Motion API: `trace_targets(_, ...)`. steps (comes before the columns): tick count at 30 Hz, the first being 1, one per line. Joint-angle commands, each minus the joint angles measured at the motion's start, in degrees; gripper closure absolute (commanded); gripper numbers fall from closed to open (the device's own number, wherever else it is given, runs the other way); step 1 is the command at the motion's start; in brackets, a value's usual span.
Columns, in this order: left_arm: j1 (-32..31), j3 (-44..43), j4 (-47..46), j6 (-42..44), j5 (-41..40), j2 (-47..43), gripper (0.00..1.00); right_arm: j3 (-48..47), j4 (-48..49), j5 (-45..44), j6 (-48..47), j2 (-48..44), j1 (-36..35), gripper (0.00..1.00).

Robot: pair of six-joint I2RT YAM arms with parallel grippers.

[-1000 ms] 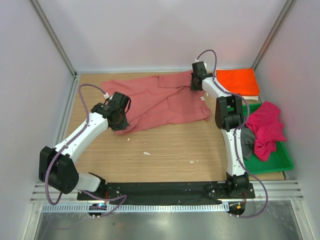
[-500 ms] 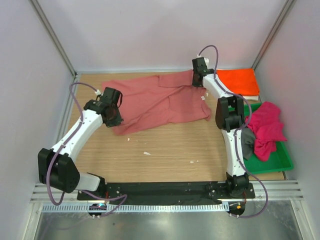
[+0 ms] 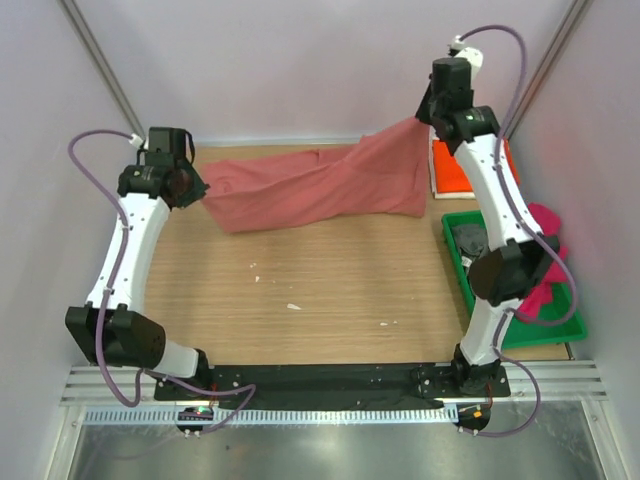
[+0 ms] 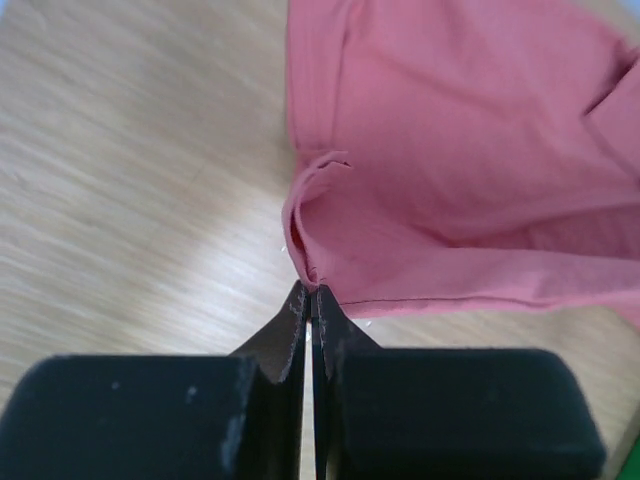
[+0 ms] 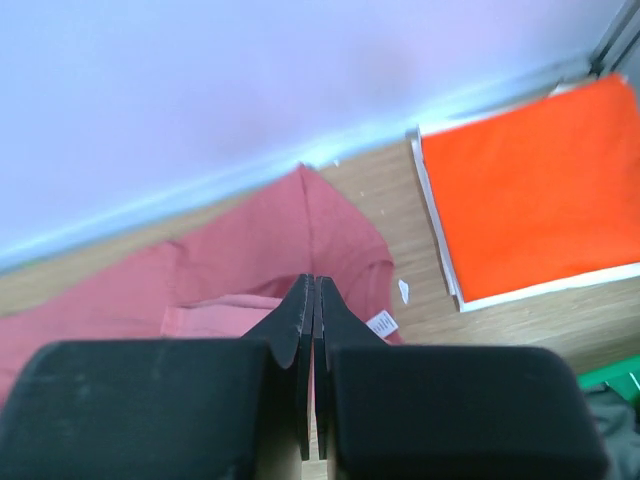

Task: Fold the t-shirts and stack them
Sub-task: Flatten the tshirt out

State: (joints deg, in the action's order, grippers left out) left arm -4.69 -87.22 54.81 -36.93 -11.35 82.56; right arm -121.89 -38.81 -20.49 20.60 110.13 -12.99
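Observation:
The dusty salmon-red t-shirt [image 3: 320,190] hangs stretched between both grippers above the table, its lower edge draping onto the wood. My left gripper [image 3: 197,187] is shut on one corner, and in the left wrist view the cloth [image 4: 450,150] bunches at the closed tips [image 4: 312,295]. My right gripper [image 3: 422,120], raised high at the back right, is shut on the other end; the right wrist view shows its tips [image 5: 314,285] pinching the shirt [image 5: 250,270]. A folded bright orange t-shirt [image 5: 530,190] lies flat at the back right on a white one [image 5: 452,290].
A green tray [image 3: 520,340] stands at the right edge, holding a crumpled magenta t-shirt [image 3: 553,232] and a dark grey one [image 3: 468,238]. The right arm's elbow hangs over the tray. White walls close in the table at the back and on both sides.
The right gripper closed on the salmon-red t-shirt. Both arms then rose and moved apart, lifting the shirt from flat on the table into a taut span.

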Motion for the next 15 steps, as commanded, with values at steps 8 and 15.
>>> trace_targets(8, 1.17, -23.5, 0.56, 3.96, -5.34, -2.58, 1.0, 2.08, 1.18, 0.53, 0.32, -27.66, 0.25, 0.99)
trace_targets(15, -0.32, -33.63, -1.97, 9.85, -8.07, -11.98, 1.0, 17.02, 11.9, 9.06, 0.93, -50.16, 0.25, 0.99)
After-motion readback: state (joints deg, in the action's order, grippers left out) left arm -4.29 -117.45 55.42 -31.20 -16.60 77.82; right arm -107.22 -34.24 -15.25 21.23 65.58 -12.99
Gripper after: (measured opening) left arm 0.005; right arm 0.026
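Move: Both grippers already hold the t-shirt by its edge. Its sagging middle lies about 14 cm ahead of the left hand, 28 cm to its right and 13 cm lower. From the right hand the t-shirt's middle is some 25 cm left, 4 cm back and 21 cm below; the orange stack is roughly 8 cm ahead, 17 cm right, and the green bin about 26 cm back, 20 cm right, both nearly 30 cm below. Both hands, still pinching the t-shirt, rise about 23 cm, tipping upward, the right also drawing back as far. ##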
